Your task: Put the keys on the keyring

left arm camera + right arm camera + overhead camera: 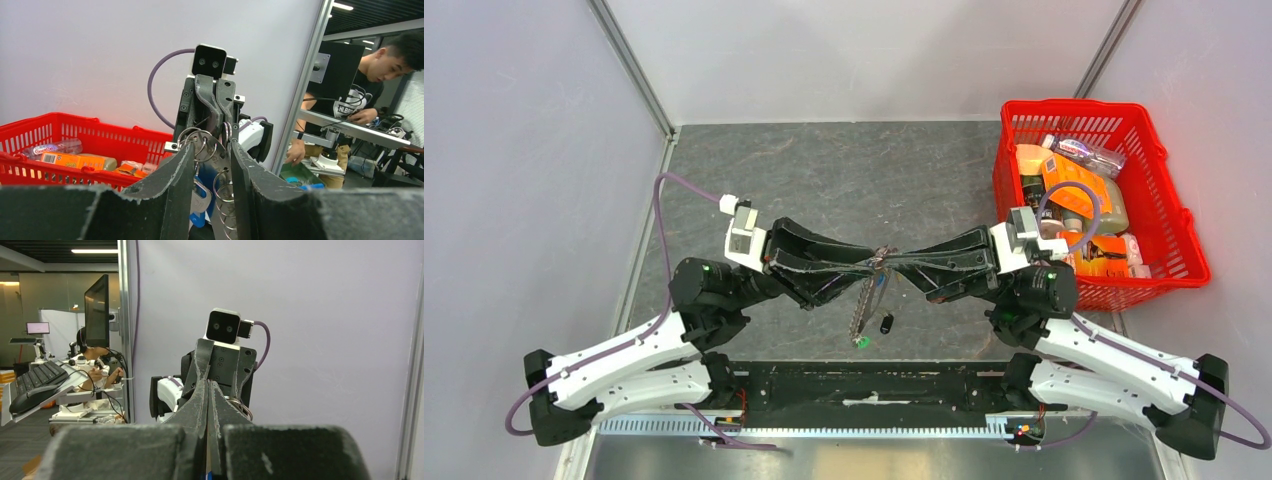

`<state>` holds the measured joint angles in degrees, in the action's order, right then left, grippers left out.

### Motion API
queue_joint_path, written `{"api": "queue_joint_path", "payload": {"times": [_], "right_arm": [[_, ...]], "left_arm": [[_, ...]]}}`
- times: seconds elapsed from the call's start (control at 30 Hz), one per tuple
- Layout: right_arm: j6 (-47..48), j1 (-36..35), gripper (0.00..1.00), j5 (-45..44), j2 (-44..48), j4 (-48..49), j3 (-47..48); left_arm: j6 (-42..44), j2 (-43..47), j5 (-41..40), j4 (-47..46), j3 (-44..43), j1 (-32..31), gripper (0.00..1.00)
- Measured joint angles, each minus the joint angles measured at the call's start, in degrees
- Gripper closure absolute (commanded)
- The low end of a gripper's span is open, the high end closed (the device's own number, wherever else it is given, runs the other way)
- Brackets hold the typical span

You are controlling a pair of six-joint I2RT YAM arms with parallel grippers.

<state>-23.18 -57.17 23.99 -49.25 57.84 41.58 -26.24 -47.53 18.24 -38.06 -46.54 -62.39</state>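
Note:
My two grippers meet tip to tip above the table's middle. My left gripper (876, 262) (212, 150) is partly open around the keyring (222, 160), a flat silver loop with several wire rings, between its fingers. The keyring's chain (864, 300) hangs down to the green tag (861, 342). A blue-capped key (201, 199) hangs from a ring between the left fingers. My right gripper (896, 260) (207, 385) is shut tight on the same keyring's flat silver strip. A black-capped key (886, 323) hangs from the keyring too. A yellow key shows a little beside the blue one.
A red basket (1124, 285) full of packaged goods stands at the right, close behind the right arm; it also shows in the left wrist view (75, 122). White walls close in the left, back and right. A black rail runs along the near edge.

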Motion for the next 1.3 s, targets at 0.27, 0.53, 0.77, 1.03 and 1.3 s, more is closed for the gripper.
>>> {"api": "queue_joint_path", "payload": {"times": [0.27, 0.53, 0.77, 1.03, 1.3], "right_arm": [[-0.8, 0.0, 1.00, 0.3, -0.9, 0.4, 0.0], [-1.0, 0.0, 1.00, 0.3, -1.0, 0.8, 0.0], [-1.5, 0.0, 1.00, 0.1, -0.7, 1.2, 0.0], [0.3, -0.2, 0.58, -0.4, 7.6, -15.2, 0.0], [3.8, -0.2, 0.49, -3.8, 15.3, -38.8, 7.3]], "left_arm": [[0.0, -0.7, 0.3, -0.9, 0.0, 0.0, 0.72], [-0.3, -0.7, 0.9, -1.3, -0.2, 0.0, 0.98], [-0.3, -1.4, 2.1, -0.9, -1.4, 0.0, 0.98], [-0.1, -0.5, 4.5, 6.4, -2.7, 0.0, 0.98], [0.7, 2.5, 7.4, 17.4, -4.6, 0.0, 0.98]]}}
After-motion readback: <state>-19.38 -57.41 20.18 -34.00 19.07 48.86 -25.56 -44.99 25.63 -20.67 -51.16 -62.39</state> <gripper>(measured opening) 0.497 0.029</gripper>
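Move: The keyring's wire rings already sit between the left gripper's half-open fingers, some 1 cm to the right of its hand point and level with it. The right gripper still pinches the bunch, with the rings about 1 cm to its left. From the left hand, the blue tag hangs roughly 4 cm below, 1 cm ahead and 1 cm right. The black fob is about 8 cm below, 1 cm back and 1 cm right. The green tag is some 11 cm below, 1 cm back and 2 cm left. Close the left gripper on the keyring's rings, both hands nearly still, while the right keeps its pinch. Then let go with the right, opening it to about half as it dips and backs off some 4 cm to its right, away from the bunch. Meanwhile carry the bunch with the left about 2 cm down and 2 cm back, tipping its fingertips down roughly 10 degrees. ##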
